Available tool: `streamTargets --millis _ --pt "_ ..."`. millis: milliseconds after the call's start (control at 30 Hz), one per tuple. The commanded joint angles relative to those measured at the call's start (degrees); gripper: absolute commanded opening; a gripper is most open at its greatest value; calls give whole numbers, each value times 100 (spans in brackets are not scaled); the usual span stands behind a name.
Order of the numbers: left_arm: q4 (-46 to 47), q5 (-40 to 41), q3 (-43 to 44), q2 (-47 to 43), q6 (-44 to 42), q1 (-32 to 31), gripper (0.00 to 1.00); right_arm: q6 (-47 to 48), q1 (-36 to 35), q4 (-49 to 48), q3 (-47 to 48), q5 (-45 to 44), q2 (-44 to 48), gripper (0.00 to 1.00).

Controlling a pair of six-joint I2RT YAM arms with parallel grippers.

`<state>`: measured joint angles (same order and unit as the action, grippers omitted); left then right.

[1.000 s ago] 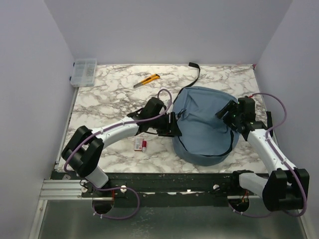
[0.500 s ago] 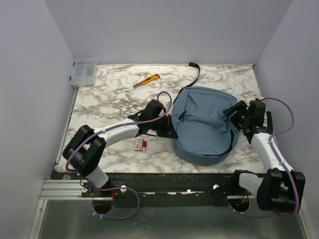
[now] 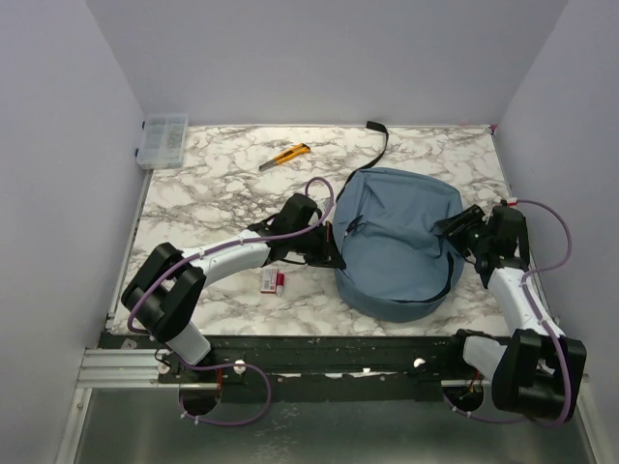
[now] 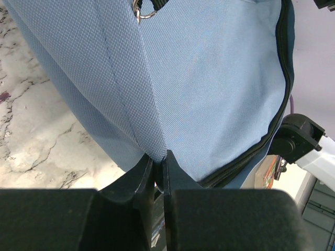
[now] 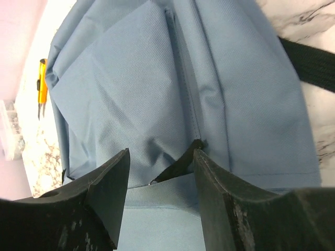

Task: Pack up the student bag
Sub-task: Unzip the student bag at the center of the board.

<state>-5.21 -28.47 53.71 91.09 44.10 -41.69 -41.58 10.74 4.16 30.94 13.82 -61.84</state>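
The student bag (image 3: 397, 237), a soft dusty-blue backpack with dark zipper lines, lies at the table's middle right. My left gripper (image 3: 337, 253) is at its left edge, shut on a pinched fold of the bag's fabric (image 4: 155, 149). A metal ring (image 4: 144, 9) shows on the bag (image 4: 209, 78) above the fold. My right gripper (image 3: 456, 228) is at the bag's right side, open, its fingers (image 5: 207, 172) straddling blue fabric (image 5: 131, 89) and a dark slit at a seam (image 5: 178, 164). The fingers hold nothing.
A yellow utility knife (image 3: 285, 156) lies at the back, and a clear plastic box (image 3: 163, 140) sits in the far left corner. A small red-and-white item (image 3: 272, 280) lies beside the left arm. The bag's black strap (image 3: 381, 145) trails toward the back wall.
My left gripper has shut on the bag's left edge. The right arm has swung to the right with its jaws narrowing, and the bag's shape has shifted slightly.
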Motion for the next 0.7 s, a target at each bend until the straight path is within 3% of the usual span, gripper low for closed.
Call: streamTargets --millis 0,167,467,667 --pt "80 -199 -14 38 -42 5 11 -37 518 -619 -331 963 123 56" --pt "82 -259 16 101 -35 8 12 -228 844 -1271 -554 2006 -218 55" --pt "80 -292 16 40 -69 10 14 -961 1015 -2101 -1009 2262 -568 50" --pt "82 -273 26 25 -85 8 14 -1104 1045 -2615 -1109 2138 -603 23"
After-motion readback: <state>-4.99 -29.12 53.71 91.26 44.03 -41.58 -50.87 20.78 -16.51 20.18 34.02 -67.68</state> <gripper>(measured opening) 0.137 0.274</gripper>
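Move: The black zipper pull on the student bag lies about 3 cm below the right hand and 1 cm back, between its open fingertips. The bag's middle is some 11 cm to that hand's left and 4 cm back; the metal ring is about 23 cm left and level. From the left hand, shut on the bag's near-left edge, the pull lies roughly 26 cm to the right and 4 cm ahead, at much the same height. The zipper pull is what the right hand settles over: after a swing of about 1 cm right and back again, it sinks some 2 cm onto the pull, easing slightly back and rolling its left side up about 15 degrees. Late on, the fingers close around the pull to roughly half their starting gap. The left hand stays put, still gripping the bag's edge. ##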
